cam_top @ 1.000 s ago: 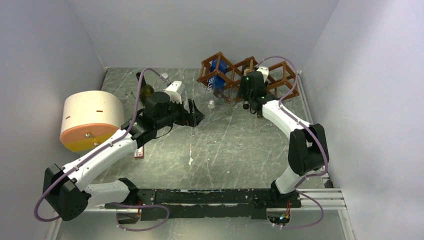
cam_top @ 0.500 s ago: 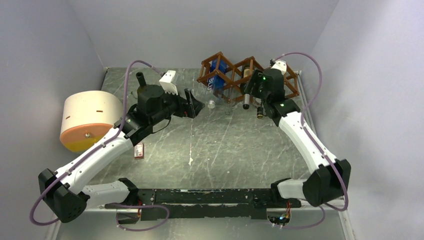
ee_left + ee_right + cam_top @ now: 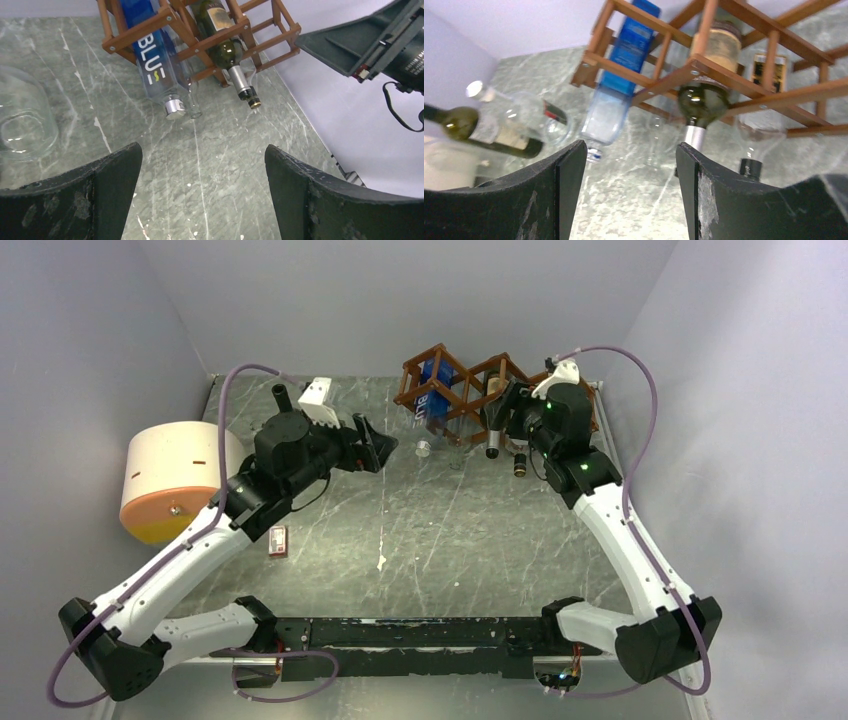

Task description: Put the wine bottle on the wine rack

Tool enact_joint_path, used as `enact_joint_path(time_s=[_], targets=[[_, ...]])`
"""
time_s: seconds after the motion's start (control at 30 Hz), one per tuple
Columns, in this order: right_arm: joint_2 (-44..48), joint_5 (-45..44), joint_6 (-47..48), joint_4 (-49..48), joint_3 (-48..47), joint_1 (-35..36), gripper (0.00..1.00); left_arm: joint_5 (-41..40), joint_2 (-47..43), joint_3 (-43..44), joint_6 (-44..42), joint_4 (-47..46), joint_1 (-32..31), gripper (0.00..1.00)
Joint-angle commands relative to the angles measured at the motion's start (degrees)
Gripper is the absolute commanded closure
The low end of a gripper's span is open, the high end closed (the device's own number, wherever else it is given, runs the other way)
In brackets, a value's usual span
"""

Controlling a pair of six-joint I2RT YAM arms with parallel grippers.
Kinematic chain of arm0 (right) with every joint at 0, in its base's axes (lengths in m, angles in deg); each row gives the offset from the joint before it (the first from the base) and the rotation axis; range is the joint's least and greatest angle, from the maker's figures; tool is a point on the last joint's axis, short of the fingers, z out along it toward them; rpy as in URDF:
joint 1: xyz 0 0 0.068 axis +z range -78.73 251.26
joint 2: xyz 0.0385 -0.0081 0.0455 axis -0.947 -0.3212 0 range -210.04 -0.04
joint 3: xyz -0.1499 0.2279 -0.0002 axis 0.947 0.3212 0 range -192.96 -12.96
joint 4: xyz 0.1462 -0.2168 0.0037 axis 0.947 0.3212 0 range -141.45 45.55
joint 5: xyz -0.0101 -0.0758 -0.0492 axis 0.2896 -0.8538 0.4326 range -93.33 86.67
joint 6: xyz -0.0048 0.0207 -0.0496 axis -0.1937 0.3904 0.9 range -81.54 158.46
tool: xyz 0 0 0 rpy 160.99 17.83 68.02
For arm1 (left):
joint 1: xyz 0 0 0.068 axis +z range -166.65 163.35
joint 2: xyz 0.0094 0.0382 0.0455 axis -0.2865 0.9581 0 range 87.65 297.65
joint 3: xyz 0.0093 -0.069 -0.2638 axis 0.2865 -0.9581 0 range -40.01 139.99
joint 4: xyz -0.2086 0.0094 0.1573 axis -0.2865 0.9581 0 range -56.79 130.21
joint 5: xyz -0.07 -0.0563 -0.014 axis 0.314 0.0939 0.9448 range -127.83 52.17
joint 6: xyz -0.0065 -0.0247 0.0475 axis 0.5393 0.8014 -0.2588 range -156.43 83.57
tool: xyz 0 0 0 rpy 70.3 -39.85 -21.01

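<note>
The reddish-brown wine rack [image 3: 478, 390] stands at the back of the table, and shows in the left wrist view [image 3: 200, 27] and the right wrist view [image 3: 719, 65]. It holds a blue bottle [image 3: 432, 400], a green wine bottle [image 3: 492, 425] [image 3: 226, 47] [image 3: 701, 100] with a silver neck, and a clear bottle with a black cap [image 3: 751, 167]. Another green wine bottle [image 3: 489, 132] with a cream label is at the back left; its neck [image 3: 280, 393] shows behind the left arm. My left gripper [image 3: 378, 443] [image 3: 202, 150] is open and empty, left of the rack. My right gripper [image 3: 503, 408] [image 3: 631, 146] is open and empty, in front of the rack.
A cream cylinder with an orange face [image 3: 175, 480] lies at the left. A clear bottle [image 3: 22, 115] stands near the back-left bottle. A small red card [image 3: 278, 540] lies on the marble table [image 3: 450, 530]. Walls close in on three sides.
My right gripper has risen in front of the rack, leaving the green bottle in it. My left gripper has risen.
</note>
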Motion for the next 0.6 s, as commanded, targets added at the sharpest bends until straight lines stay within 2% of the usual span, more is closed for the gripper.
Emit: enact_joint_path(time_s=[0.0, 0.1, 0.2, 0.3, 0.4, 0.57], targets=[[2.9, 10.3, 1.5, -8.4, 2.7, 0.7, 0.31, -5.0, -2.9, 1.8, -2.3, 2.3, -0.1, 0.04], [2.3, 13.7, 2.7, -11.6, 3.1, 3.9, 0.31, -7.8, -4.0, 3.0, -3.5, 5.1, -0.1, 0.04], [0.6, 10.6, 5.3, -13.1, 2.2, 10.7, 0.3, -10.4, -5.9, 4.3, -6.2, 6.3, -0.1, 0.04], [-2.5, 8.8, 6.8, -14.3, 0.7, 16.3, 0.3, -11.0, -7.1, 10.1, -11.3, 11.8, -0.1, 0.04], [-6.5, 9.3, 6.6, -16.3, -0.8, 19.3, 0.3, -12.0, -8.6, 14.2, -15.3, 15.3, -0.1, 0.04], [-14.4, 7.5, 6.2, -20.3, -3.8, 23.4, 0.3, -18.5, -10.0, 17.1, -17.2, 18.9, -0.1, 0.04]])
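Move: Standing upright, the remaining wine bottle is about 43 cm to the right hand's left, 6 cm farther out and 16 cm below it. The blue bottle in the rack lies some 13 cm left, 10 cm ahead and 20 cm down. From the left hand the wine bottle is roughly 19 cm left, 15 cm ahead and 18 cm below; the capped clear bottle stands about 9 cm right of it and 2 cm farther out, the open clear bottle some 4 cm left and 6 cm nearer. Sweeping left, away from the bottle it has already let go in the rack, the right hand travels about 18 cm towards the standing wine bottle, easing back a little and turning some 30 degrees counter-clockwise. Meanwhile the left hand climbs about 11 cm and shifts 8 cm left, its fingers tipping up and turning slightly counter-clockwise. Both grippers stay open and empty. ##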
